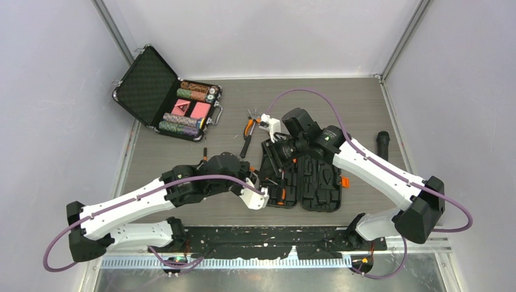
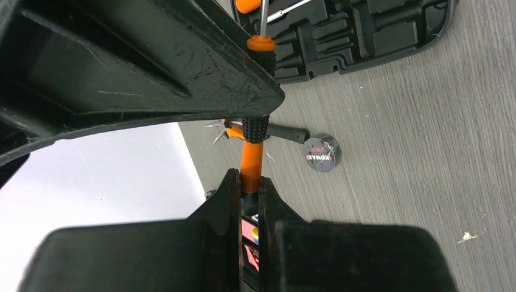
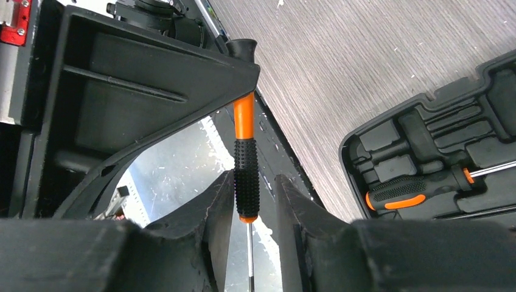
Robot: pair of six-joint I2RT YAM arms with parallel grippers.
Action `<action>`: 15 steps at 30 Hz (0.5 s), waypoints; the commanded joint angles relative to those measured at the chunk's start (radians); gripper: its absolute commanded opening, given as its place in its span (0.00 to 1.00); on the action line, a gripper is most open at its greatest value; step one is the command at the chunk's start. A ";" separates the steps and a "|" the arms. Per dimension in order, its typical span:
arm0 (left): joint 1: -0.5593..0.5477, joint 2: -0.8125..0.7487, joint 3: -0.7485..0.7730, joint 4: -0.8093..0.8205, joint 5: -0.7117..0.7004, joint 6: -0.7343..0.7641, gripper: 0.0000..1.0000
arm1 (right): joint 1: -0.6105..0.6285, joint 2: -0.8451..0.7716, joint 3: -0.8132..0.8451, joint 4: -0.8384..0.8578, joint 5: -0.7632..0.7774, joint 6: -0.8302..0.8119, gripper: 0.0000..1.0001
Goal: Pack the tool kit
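Note:
The tool kit (image 1: 307, 179) lies open mid-table, and one big orange-and-black screwdriver (image 3: 414, 191) rests in a slot of it. A small orange-and-black screwdriver (image 2: 251, 161) hangs in the air between both grippers. My left gripper (image 2: 248, 182) is shut on its black end cap. My right gripper (image 3: 251, 188) straddles the knurled black grip (image 3: 246, 176); one finger touches it and a gap shows at the other. From above, the left gripper (image 1: 268, 182) and right gripper (image 1: 275, 164) meet over the case's left half. Pliers (image 1: 249, 125) lie on the table behind the case.
An open metal-edged briefcase (image 1: 170, 97) of poker chips and red cards stands at the back left. A black cylinder (image 1: 383, 141) lies at the right. A round grey disc (image 2: 321, 153) and a black handle (image 1: 245, 146) lie near the pliers.

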 commanded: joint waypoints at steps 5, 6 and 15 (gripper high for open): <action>-0.006 0.007 0.015 0.056 0.027 -0.021 0.00 | 0.009 0.011 0.026 0.057 -0.033 0.016 0.11; -0.007 0.009 0.009 0.068 0.020 -0.036 0.00 | 0.009 0.011 0.024 0.057 -0.029 0.013 0.08; 0.038 0.004 -0.037 0.236 -0.055 -0.371 0.64 | -0.026 0.007 -0.038 0.058 0.181 0.021 0.05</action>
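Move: The left hand holds the small orange-and-black screwdriver in the air by the butt end, so the middle of its handle lies about 3 cm to that hand's right, level with it. From the half-open right hand, the handle's middle is some 2 cm to the left, with the black grip between the fingers. From the left hand, the open case's tool-filled half is about 7 cm right, 1 cm back and 18 cm below; the tape measure is 6 cm left, 3 cm ahead; the pliers are 12 cm ahead, 1 cm left. Almost on the spot, the right hand closes its half-open fingers and pinches the black grip near the shank, then eases about 1 cm forward and slightly down. Only after that grip do the left fingers, steady until then, open to about half and let go of the orange butt end, the left hand starting to turn by roughly 10 degrees and shifting less than 1 cm forward and right. ##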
